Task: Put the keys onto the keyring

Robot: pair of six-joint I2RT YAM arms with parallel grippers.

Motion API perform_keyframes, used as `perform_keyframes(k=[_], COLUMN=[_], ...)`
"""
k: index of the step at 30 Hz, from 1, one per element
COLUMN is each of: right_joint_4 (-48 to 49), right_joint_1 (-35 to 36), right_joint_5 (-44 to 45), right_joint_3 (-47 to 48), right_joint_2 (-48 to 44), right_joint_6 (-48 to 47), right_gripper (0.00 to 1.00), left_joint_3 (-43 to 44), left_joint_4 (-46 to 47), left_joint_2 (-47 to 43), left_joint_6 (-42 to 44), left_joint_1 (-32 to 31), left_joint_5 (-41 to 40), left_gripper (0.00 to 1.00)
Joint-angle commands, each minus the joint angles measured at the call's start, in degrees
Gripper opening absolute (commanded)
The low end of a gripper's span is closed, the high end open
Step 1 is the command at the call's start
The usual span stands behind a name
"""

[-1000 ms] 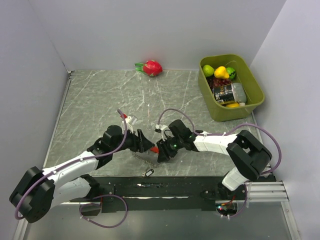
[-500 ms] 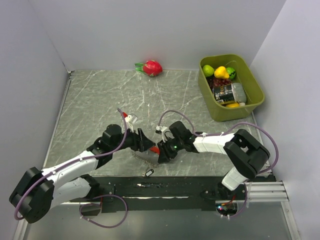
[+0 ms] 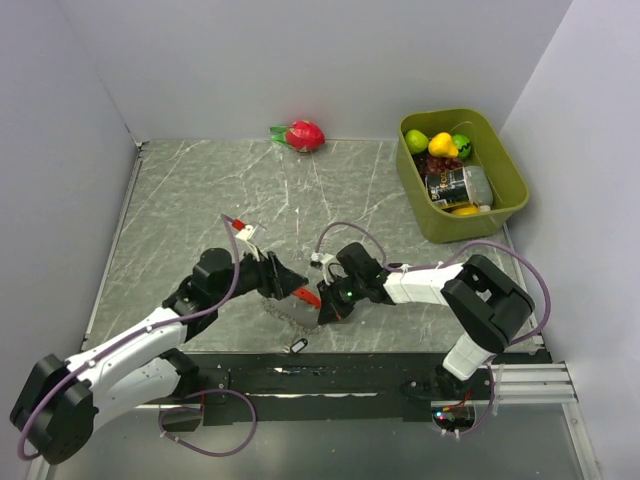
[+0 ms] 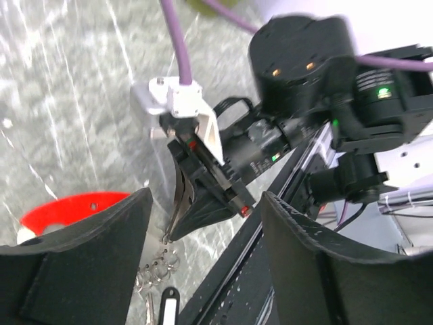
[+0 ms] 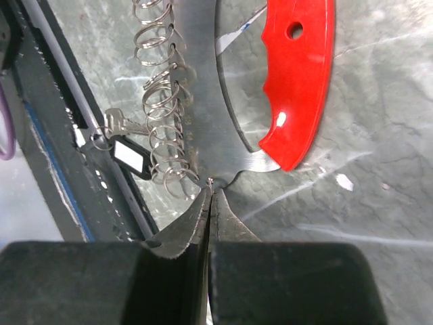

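The keyring lies on the marble table between both grippers: a red crescent (image 5: 298,74) (image 3: 306,297) on a silvery blade, with a chain of silvery rings (image 5: 162,101) (image 4: 155,271) beside it. A key with a black tag (image 5: 128,157) (image 3: 297,346) sits at the chain's near end, by the black strip. My right gripper (image 5: 211,186) (image 3: 325,310) is shut, its tips pinching a bit of ring wire at the chain's end. My left gripper (image 4: 205,196) (image 3: 285,278) hangs open just left of it, holding nothing.
A green bin (image 3: 515,195) with fruit and a can stands at the back right. A red dragon fruit (image 3: 303,134) lies by the back wall. A black strip (image 3: 380,368) runs along the table's near edge. White walls close in on both sides.
My right gripper has gone from half open to shut at the end of the ring chain. The left arm has risen slightly, still open.
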Motion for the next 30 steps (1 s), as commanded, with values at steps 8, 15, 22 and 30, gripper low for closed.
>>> perform_keyframes(k=[8, 15, 22, 30], right_joint_4=[-15.2, -21.62, -26.81, -24.96], right_joint_1=[-0.44, -0.79, -0.79, -0.7], right_joint_5=[-4.57, -14.61, -18.22, -17.16], right_joint_3=[15.19, 24.34, 29.97, 29.35], right_joint_2=[-16.23, -22.74, -21.34, -22.39], right_joint_6=[-17.26, -25.27, -25.9, -23.35], right_gripper=[0.0, 0.0, 0.0, 0.0], left_joint_3=[8.02, 15.49, 16.29, 16.73], left_joint_4=[-7.08, -12.79, -9.82, -11.04], left_joint_2=[-5.79, -4.82, -5.08, -6.06], left_joint_6=[7.22, 11.25, 11.7, 13.63], left_joint_1=[3.99, 3.99, 4.08, 3.55], left_joint_5=[11.82, 16.49, 21.15, 24.23], left_gripper=[0.63, 0.59, 0.52, 0.48])
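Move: The right fingers already pinch the near end of the ring-lined steel plate, its middle about 6 cm left of them and 1 cm ahead. The open left gripper is roughly 6 cm left, 4 cm ahead and 15 cm above; the key fob lies some 6 cm left and 5 cm back, about 1 cm lower. From the left hand, the plate's middle is about 15 cm below and 3 cm back, level sideways. The right hand lifts the pinched plate some 25 cm towards the left gripper, which rises about 10 cm, partly closing. ##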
